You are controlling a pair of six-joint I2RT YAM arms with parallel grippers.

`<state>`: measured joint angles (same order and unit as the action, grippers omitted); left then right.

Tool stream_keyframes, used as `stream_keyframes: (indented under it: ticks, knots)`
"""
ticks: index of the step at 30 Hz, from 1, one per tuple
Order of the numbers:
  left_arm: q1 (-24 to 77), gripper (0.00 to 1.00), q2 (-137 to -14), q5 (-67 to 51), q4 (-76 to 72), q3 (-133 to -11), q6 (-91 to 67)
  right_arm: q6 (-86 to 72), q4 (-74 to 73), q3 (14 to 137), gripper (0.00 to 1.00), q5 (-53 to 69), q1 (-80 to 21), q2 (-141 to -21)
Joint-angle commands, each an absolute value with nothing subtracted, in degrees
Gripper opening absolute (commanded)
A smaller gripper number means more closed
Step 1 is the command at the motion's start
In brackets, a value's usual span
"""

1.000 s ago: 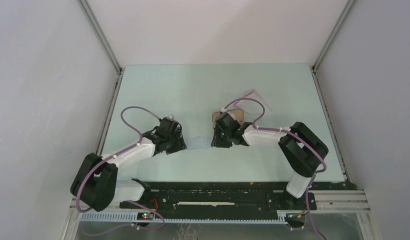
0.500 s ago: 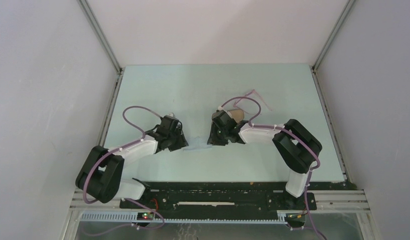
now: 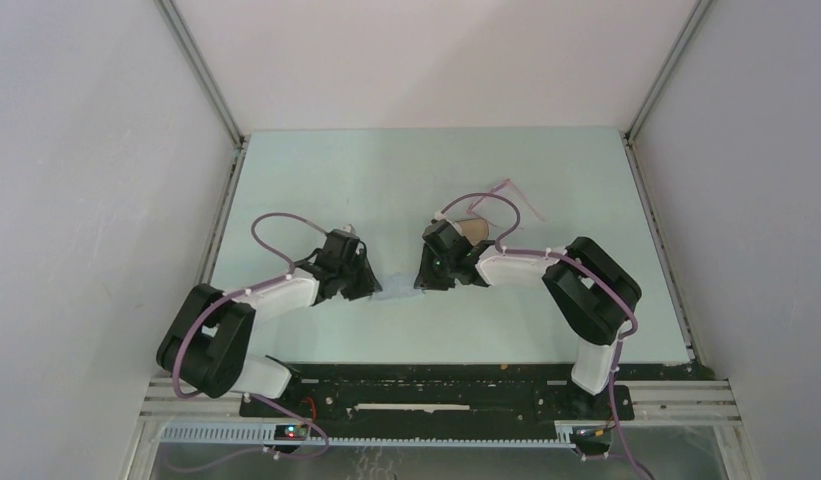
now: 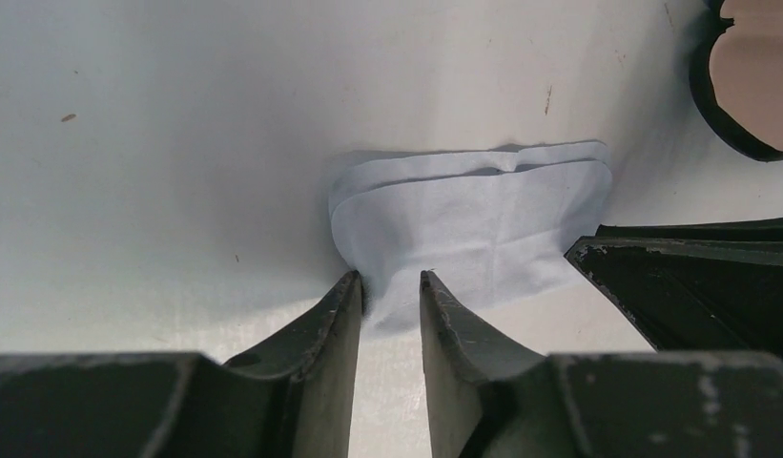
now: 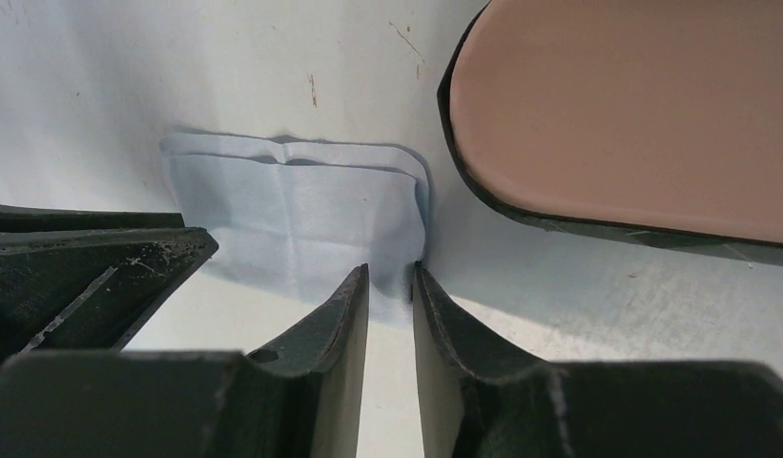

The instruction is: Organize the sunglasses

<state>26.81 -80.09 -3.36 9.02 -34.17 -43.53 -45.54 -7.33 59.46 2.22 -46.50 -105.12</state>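
Note:
The sunglasses (image 3: 524, 200), thin and pink-framed, lie on the table behind the right arm, apart from both grippers. A folded light blue cloth (image 4: 473, 219) (image 5: 292, 210) lies flat between the two grippers. My left gripper (image 4: 392, 281) (image 3: 364, 282) stands over the cloth's left near corner. Its jaws are narrow but still apart, and the cloth puckers between the tips. My right gripper (image 5: 390, 272) (image 3: 426, 276) has the cloth's right near corner between its narrow, parted jaws. The black case (image 5: 635, 105) (image 3: 474, 230) lies open, tan lining up, just right of the cloth.
The case rim (image 4: 726, 134) sits close behind the right gripper's fingers (image 4: 692, 277). The left gripper's fingers (image 5: 82, 277) show at the left of the right wrist view. White walls (image 3: 106, 200) enclose the table on three sides.
Both pairs of jaws have narrowed over the cloth's corners. The left gripper has crept right towards the cloth, and the right gripper has shifted slightly left.

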Motion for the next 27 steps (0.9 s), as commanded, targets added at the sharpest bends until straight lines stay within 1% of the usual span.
stream_keyframes:
  ticks: [1, 6, 10, 12, 13, 15, 16, 18, 27]
  knots:
    - [26.63, 0.33, -81.80, -4.29, 10.59, -33.31, -42.99, -45.69, -8.09, 60.96, 0.31, 1.85, -47.00, -106.43]
    - [26.63, 0.28, -82.28, -4.61, 10.37, -33.54, -42.64, -45.70, -8.15, 61.29, 0.29, 1.85, -47.23, -106.65]
    - [26.68, 0.22, -82.74, -5.11, 9.99, -33.73, -42.54, -45.66, -8.52, 61.70, 0.28, 1.72, -47.37, -107.00]
    - [26.69, 0.18, -82.89, -5.48, 9.76, -33.83, -42.46, -45.70, -8.76, 61.85, 0.26, 1.59, -47.37, -107.04]
    - [26.72, 0.16, -82.96, -5.64, 9.75, -33.98, -42.41, -45.70, -8.79, 61.87, 0.22, 1.58, -47.37, -107.05]
    - [26.72, 0.09, -83.05, -6.31, 9.71, -34.29, -42.22, -45.70, -8.96, 62.14, 0.07, 1.56, -47.42, -107.01]
    - [26.72, 0.02, -82.96, -6.65, 9.49, -34.47, -41.93, -45.64, -9.11, 62.25, 0.00, 1.65, -47.43, -106.92]
    - [26.80, 0.00, -82.42, -8.18, 9.16, -34.72, -41.56, -45.46, -9.44, 62.57, 0.00, 1.58, -47.37, -106.32]
    - [28.45, 0.00, -80.35, -11.58, 10.29, -38.95, -41.07, -44.51, -12.09, 62.58, 0.00, -1.52, -45.75, -100.10]
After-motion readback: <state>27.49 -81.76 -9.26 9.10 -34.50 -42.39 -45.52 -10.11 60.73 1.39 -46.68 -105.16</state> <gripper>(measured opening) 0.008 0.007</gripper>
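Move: The blue folded cloth lies between the two hands, its middle about 5 cm to the right of the left hand and 1 cm ahead, and about 5 cm to the left of the right hand and 1 cm ahead, some 1 cm below both. The open case sits about 9 cm ahead and 7 cm to the right of the right hand, and the pink-edged pouch farther off, roughly 17 cm ahead and 17 cm to the right. Both hands stay low over the two near corners of the cloth and shut their part-open fingers on them; the left sinks slightly and creeps right as it closes, then drags its corner back, about 1.5 cm each way in all, with a slight clockwise turn of some 5 degrees. The right hand all but stays in place, edging half a centimetre left and down before it pinches, then, once shut, easing back to the right by just under 1 cm and starting to rise. ##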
